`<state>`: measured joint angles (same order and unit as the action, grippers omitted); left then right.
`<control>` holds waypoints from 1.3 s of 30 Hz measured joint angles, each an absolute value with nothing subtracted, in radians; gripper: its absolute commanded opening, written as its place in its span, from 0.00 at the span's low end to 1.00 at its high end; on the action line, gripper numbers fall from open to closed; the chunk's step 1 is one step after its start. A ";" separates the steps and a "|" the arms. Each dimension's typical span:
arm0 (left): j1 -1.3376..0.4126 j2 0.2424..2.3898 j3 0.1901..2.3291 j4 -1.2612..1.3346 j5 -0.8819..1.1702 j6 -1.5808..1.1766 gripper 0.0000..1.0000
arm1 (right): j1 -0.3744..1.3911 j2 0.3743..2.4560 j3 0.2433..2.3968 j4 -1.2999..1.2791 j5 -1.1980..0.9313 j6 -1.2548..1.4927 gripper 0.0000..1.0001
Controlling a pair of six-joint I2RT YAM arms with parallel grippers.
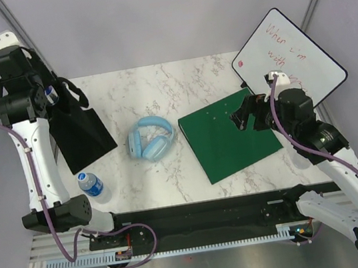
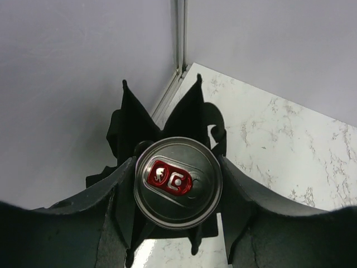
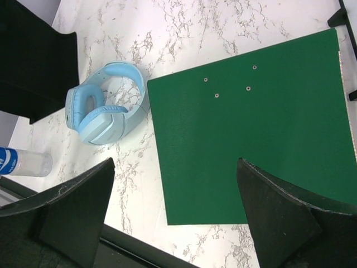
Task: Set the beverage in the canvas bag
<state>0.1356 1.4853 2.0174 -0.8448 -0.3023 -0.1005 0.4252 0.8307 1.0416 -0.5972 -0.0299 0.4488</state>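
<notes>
My left gripper [image 1: 44, 95] is shut on a silver beverage can [image 1: 53, 92], held in the air at the far left. In the left wrist view its top with a red tab [image 2: 177, 181] fills the space between my fingers [image 2: 125, 184]. The black canvas bag [image 1: 79, 134] stands upright on the table under and just right of the can, its loop handles [image 1: 75, 90] at the top. It also shows behind the can in the left wrist view [image 2: 139, 120]. My right gripper [image 1: 244, 116] is open and empty above a green board [image 3: 251, 123].
A clear water bottle [image 1: 91, 184] stands near the table's front left. Light-blue headphones [image 1: 151, 138] sit mid-table. The green board [image 1: 233, 132] lies right of centre. A whiteboard [image 1: 287, 57] with red writing leans at the back right. Grey walls close in on the left and back.
</notes>
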 measured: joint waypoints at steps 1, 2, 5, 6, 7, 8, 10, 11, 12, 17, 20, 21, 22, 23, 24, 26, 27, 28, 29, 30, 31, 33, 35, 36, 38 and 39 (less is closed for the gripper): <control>0.147 1.483 2.005 -0.846 -0.299 -0.109 0.02 | 0.425 0.830 1.041 -0.598 -0.030 0.449 0.97; 0.157 1.482 1.991 -0.846 -0.287 -0.118 0.02 | 0.425 0.828 1.041 -0.598 -0.030 0.449 0.97; 0.181 1.481 1.932 -0.836 -0.252 -0.142 0.02 | 0.425 0.822 1.041 -0.597 -0.030 0.449 0.97; 0.185 1.482 1.911 -0.830 -0.242 -0.146 0.02 | 0.425 0.819 1.041 -0.596 -0.031 0.449 0.97; 0.189 1.484 1.890 -0.818 -0.230 -0.150 0.02 | 0.425 0.818 1.041 -0.596 -0.032 0.450 0.98; 0.189 1.488 1.874 -0.804 -0.222 -0.153 0.02 | 0.425 0.816 1.041 -0.596 -0.033 0.451 0.97; 0.191 1.507 1.866 -0.775 -0.202 -0.158 0.02 | 0.425 0.814 1.041 -0.596 -0.038 0.456 0.97; 0.191 1.518 1.867 -0.760 -0.196 -0.160 0.02 | 0.425 0.813 1.041 -0.596 -0.039 0.458 0.97; 0.191 1.528 1.868 -0.748 -0.192 -0.160 0.02 | 0.425 0.811 1.040 -0.594 -0.043 0.460 0.97; 0.191 1.604 1.876 -0.717 -0.207 -0.160 0.02 | 0.425 0.803 1.035 -0.590 -0.047 0.460 0.97; 0.195 1.637 1.876 -0.716 -0.228 -0.160 0.02 | 0.425 0.803 1.034 -0.590 -0.046 0.460 0.97; 0.195 1.642 1.876 -0.716 -0.234 -0.160 0.02 | 0.425 0.803 1.035 -0.590 -0.046 0.460 0.97; 0.196 1.643 1.874 -0.714 -0.235 -0.160 0.02 | 0.425 0.804 1.035 -0.590 -0.046 0.460 0.97; 0.196 1.643 1.868 -0.706 -0.235 -0.160 0.02 | 0.425 0.805 1.035 -0.590 -0.046 0.460 0.97; 0.197 1.642 1.860 -0.694 -0.235 -0.160 0.02 | 0.425 0.806 1.035 -0.590 -0.046 0.460 0.97; 0.197 1.640 1.827 -0.653 -0.235 -0.161 0.02 | 0.425 0.810 1.035 -0.590 -0.046 0.460 0.97; 0.197 1.640 1.811 -0.638 -0.235 -0.161 0.02 | 0.425 0.813 1.035 -0.590 -0.047 0.460 0.97; 0.197 1.640 1.784 -0.620 -0.235 -0.161 0.02 | 0.425 0.815 1.035 -0.590 -0.047 0.460 0.97; 0.197 1.640 1.766 -0.613 -0.235 -0.161 0.02 | 0.425 0.816 1.034 -0.590 -0.047 0.460 0.97; 0.197 1.641 1.745 -0.606 -0.236 -0.162 0.02 | 0.425 0.816 1.034 -0.590 -0.046 0.460 0.97; 0.198 1.641 1.728 -0.598 -0.236 -0.165 0.02 | 0.425 0.816 1.034 -0.590 -0.046 0.460 0.97; 0.203 1.641 1.707 -0.586 -0.236 -0.173 0.02 | 0.425 0.816 1.034 -0.590 -0.045 0.460 0.97; 0.216 1.641 1.691 -0.565 -0.233 -0.191 0.02 | 0.425 0.816 1.034 -0.590 -0.044 0.460 0.97; 0.226 1.641 1.684 -0.554 -0.231 -0.198 0.02 | 0.425 0.816 1.034 -0.590 -0.044 0.460 0.97; 0.245 1.641 1.668 -0.541 -0.231 -0.208 0.02 | 0.425 0.816 1.034 -0.589 -0.044 0.460 0.97; 0.251 1.641 1.662 -0.540 -0.231 -0.210 0.02 | 0.425 0.815 1.031 -0.589 -0.044 0.460 0.98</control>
<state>0.2508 1.6413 1.6615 -0.5396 -0.2306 -0.2100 0.4252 0.8154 1.0313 -0.5888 -0.0444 0.4603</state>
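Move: The left hand holds the can high up. The canvas bag's open mouth lies about 9 cm ahead, 4 cm to its left and 18 cm lower. The water bottle stands some 22 cm back and 6 cm right, the headphones about 4 cm back and 27 cm right, both on the table far below. From the right hand the bag's mouth is roughly 23 cm ahead, 60 cm left and slightly lower. Still gripping the can, the left hand sinks some 15 cm, easing forward about 7, towards the bag's mouth. ##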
